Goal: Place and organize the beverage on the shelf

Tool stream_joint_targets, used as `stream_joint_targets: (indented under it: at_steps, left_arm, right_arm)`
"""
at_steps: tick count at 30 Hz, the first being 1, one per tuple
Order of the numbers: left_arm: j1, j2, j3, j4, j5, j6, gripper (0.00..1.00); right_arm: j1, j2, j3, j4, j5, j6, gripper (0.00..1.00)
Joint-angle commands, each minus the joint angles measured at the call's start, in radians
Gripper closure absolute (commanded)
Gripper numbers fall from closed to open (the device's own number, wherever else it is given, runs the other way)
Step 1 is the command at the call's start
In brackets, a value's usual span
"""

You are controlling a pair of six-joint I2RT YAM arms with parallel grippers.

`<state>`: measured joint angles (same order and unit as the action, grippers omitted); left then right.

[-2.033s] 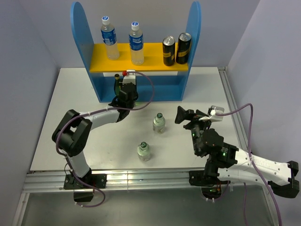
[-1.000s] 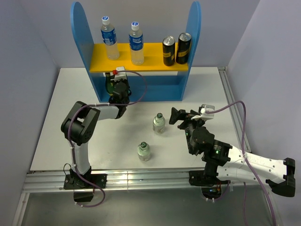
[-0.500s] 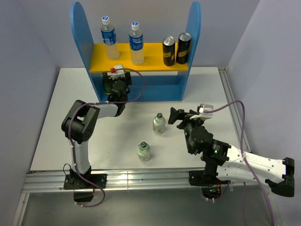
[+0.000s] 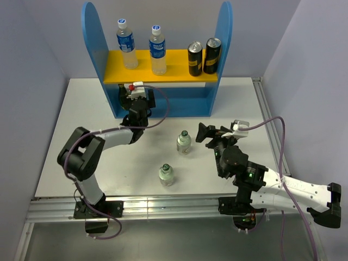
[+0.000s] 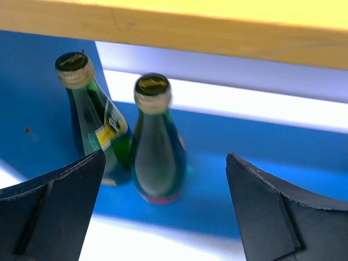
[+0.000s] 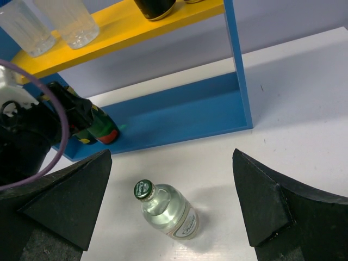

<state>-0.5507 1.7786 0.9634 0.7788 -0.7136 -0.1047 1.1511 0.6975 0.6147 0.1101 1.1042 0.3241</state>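
Two dark green bottles (image 5: 95, 130) (image 5: 157, 149) stand side by side at the left end of the shelf's blue base (image 5: 244, 157), under the yellow board (image 4: 163, 73). My left gripper (image 5: 163, 217) is open just in front of them, touching neither; in the top view it (image 4: 133, 97) hides them. Two clear blue-label bottles (image 4: 125, 43) (image 4: 157, 49) stand on the yellow board. Two short clear bottles (image 4: 184, 142) (image 4: 166, 174) stand on the table. My right gripper (image 4: 204, 133) is open and empty, just right of the farther short bottle (image 6: 166, 209).
Two black-and-gold cans (image 4: 195, 58) (image 4: 211, 55) stand at the right end of the yellow board. The tall blue side panels (image 4: 224, 32) close the shelf ends. My left arm (image 6: 27, 136) and its cable lie in front of the shelf's left part.
My left gripper carried a green bottle left onto the shelf base beside the other one, opened and let it go. My right gripper moved left toward the short bottle, then held still.
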Motion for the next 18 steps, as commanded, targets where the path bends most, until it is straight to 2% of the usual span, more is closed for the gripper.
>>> stream_joint_targets:
  at_steps: [1,7,8,9,12,16,18]
  left_arm:
    - [-0.052,-0.125,-0.025,-0.119,-0.043,-0.078,0.01]
    - [-0.150,-0.330,-0.075,-0.387,-0.107,-0.171,0.01]
    - [-0.163,-0.399,-0.083,-0.433,-0.106,-0.197,0.01]
    - [-0.185,-0.433,-0.086,-0.544,-0.107,-0.257,0.01]
    - [-0.241,-0.571,-0.126,-0.683,-0.089,-0.343,0.01]
    - [-0.333,-0.746,-0.176,-0.829,-0.087,-0.415,0.01]
    - [-0.394,-0.781,-0.180,-0.892,-0.092,-0.452,0.01]
  right_arm:
    - [-0.010,-0.006,-0.013,0.052,0.020,-0.002,0.01]
    - [-0.025,0.039,-0.038,0.082,-0.162,-0.033,0.01]
    - [-0.031,0.045,-0.039,0.070,-0.196,-0.010,0.01]
    - [-0.037,0.066,-0.040,0.060,-0.272,0.007,0.01]
    - [-0.096,0.127,-0.035,0.024,-0.393,0.090,0.01]
    - [-0.166,0.227,-0.015,0.014,-0.458,0.154,0.01]
    - [-0.185,0.290,-0.006,0.023,-0.466,0.170,0.01]
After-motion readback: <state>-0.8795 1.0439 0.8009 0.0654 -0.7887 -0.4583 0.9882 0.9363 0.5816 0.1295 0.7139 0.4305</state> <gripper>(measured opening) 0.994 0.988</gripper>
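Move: The clear bottle nearer the shelf is my right hand's aim: about 8 cm ahead of it, 10 cm to its left and some 14 cm lower; the front clear bottle stands about 16 cm nearer me and 8 cm farther left than that one. From my empty left hand the nearer-shelf clear bottle lies about 18 cm back, 19 cm right and slightly lower. The red-label green bottle stands roughly 6 cm ahead of my left hand and 1 cm left; the yellow-label one is 7 cm ahead and 7 cm left. I draw my left hand, open and holding nothing, quickly back out from the shelf by nearly 18 cm while lifting it about 8 cm, away from the two green bottles, its left side dropping and its fingers swinging clockwise. My right hand, after a brief pause, sinks and slides left towards the nearer-shelf clear bottle, easing a little forward, dipping its fingertips and turning counter-clockwise; its fingers stay wide open and touch nothing yet. ##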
